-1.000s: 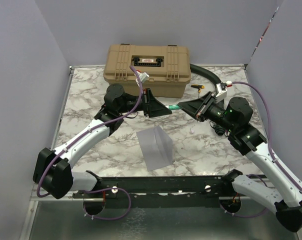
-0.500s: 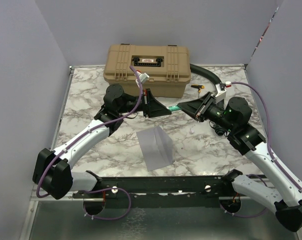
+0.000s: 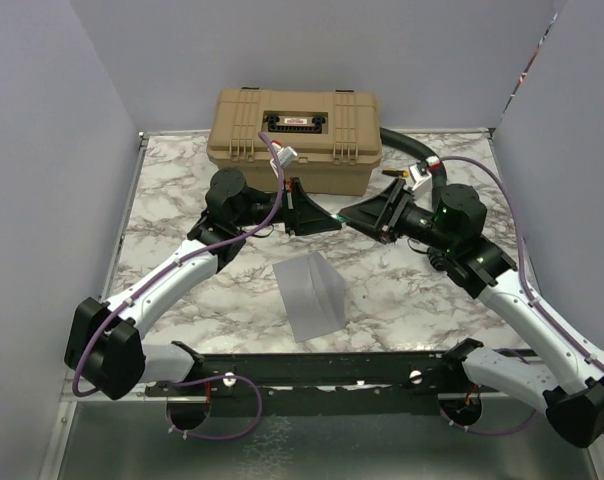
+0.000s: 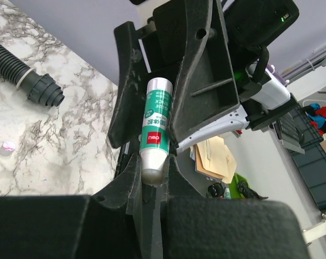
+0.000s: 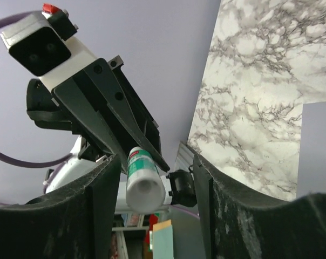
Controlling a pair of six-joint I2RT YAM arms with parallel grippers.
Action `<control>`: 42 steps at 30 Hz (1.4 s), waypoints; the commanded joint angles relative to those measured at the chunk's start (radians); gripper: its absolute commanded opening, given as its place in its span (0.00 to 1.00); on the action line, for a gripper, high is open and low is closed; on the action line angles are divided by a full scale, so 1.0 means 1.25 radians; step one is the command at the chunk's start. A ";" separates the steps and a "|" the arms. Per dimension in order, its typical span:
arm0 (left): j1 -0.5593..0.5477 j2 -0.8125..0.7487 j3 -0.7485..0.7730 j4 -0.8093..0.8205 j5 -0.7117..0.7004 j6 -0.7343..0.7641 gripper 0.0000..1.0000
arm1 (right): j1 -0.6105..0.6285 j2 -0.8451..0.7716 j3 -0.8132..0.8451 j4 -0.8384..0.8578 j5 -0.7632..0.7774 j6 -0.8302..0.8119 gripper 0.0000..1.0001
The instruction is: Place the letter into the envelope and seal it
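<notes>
The grey-lavender envelope (image 3: 312,295) lies on the marble table near the front, one edge lifted. The letter is not in view. Above the table's middle the two grippers meet tip to tip. My left gripper (image 3: 332,221) (image 4: 153,164) is shut on the white end of a green-and-white glue stick (image 4: 155,129). My right gripper (image 3: 350,214) (image 5: 155,162) is open, its fingers (image 4: 201,70) standing on either side of the stick's other end (image 5: 143,175) with a gap on the right side.
A tan hard case (image 3: 295,138) stands at the back of the table, just behind the grippers. A black corrugated hose (image 3: 414,152) (image 4: 22,70) curves along the back right. Purple walls close in both sides.
My left gripper has shut on the glue stick. My right gripper has opened off it, and the right arm has turned and shifted slightly left.
</notes>
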State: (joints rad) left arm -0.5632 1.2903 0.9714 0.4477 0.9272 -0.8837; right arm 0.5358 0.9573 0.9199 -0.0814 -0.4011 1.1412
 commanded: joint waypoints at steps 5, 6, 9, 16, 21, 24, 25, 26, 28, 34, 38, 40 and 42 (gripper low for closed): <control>0.001 0.012 -0.009 0.016 -0.005 0.011 0.00 | 0.004 0.072 0.065 0.070 -0.161 -0.061 0.59; 0.001 0.012 -0.012 0.016 -0.006 0.011 0.00 | 0.004 0.074 0.065 0.089 -0.167 -0.061 0.57; 0.002 0.011 -0.015 0.016 -0.007 0.010 0.00 | 0.004 0.078 0.063 0.113 -0.182 -0.055 0.48; 0.001 0.010 -0.016 0.017 -0.020 0.011 0.00 | 0.005 0.066 0.046 0.128 -0.170 -0.049 0.40; 0.002 0.011 -0.014 0.016 -0.006 0.007 0.00 | 0.005 0.055 0.030 0.134 -0.150 -0.040 0.15; 0.003 0.010 -0.011 0.009 0.013 0.011 0.03 | 0.005 0.044 0.022 0.126 -0.126 -0.040 0.03; 0.004 0.011 -0.009 0.000 0.015 0.015 0.05 | 0.005 0.039 0.022 0.119 -0.116 -0.041 0.01; 0.005 0.009 -0.006 -0.009 0.016 0.021 0.09 | 0.004 0.035 0.022 0.114 -0.107 -0.043 0.00; 0.007 0.006 -0.002 -0.023 0.018 0.030 0.23 | 0.004 0.028 0.022 0.104 -0.091 -0.046 0.00; 0.015 -0.010 0.004 -0.058 0.028 0.071 0.85 | 0.005 0.008 0.028 0.049 -0.029 -0.064 0.00; 0.030 -0.059 0.015 -0.181 -0.020 0.190 0.99 | 0.004 0.027 0.068 -0.042 0.038 -0.098 0.00; 0.039 -0.085 0.025 -0.285 -0.078 0.259 0.99 | 0.005 0.065 0.125 -0.104 0.060 -0.155 0.00; 0.047 -0.108 0.025 -0.388 -0.174 0.306 0.99 | 0.005 0.113 0.164 -0.157 0.084 -0.206 0.00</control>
State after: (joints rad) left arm -0.5220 1.2312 0.9802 0.2485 0.9073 -0.6930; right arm 0.5358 1.0229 1.0157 -0.1375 -0.3943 1.0126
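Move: The glue stick is still pinched by one white end in the left fingers. Its middle is about 4 cm right and 1 cm ahead of the left hand point, and some 2 cm left and 1 cm back from the right hand, whose open fingers straddle it. From the left hand, the envelope lies about 4 cm left, 3 cm back and 33 cm below; the toolbox is about 30 cm ahead, 8 cm left and 22 cm lower. Hold the glue stick still with the left gripper and slide the open right gripper about 2 cm left along it, turning roughly 10 degrees counter-clockwise, then pinch its body. Open the left fingers wide to let go, and draw that hand off about 2 cm left and down, while the right hand carries the stick back right and some 2 cm forward, undoing its turn. ##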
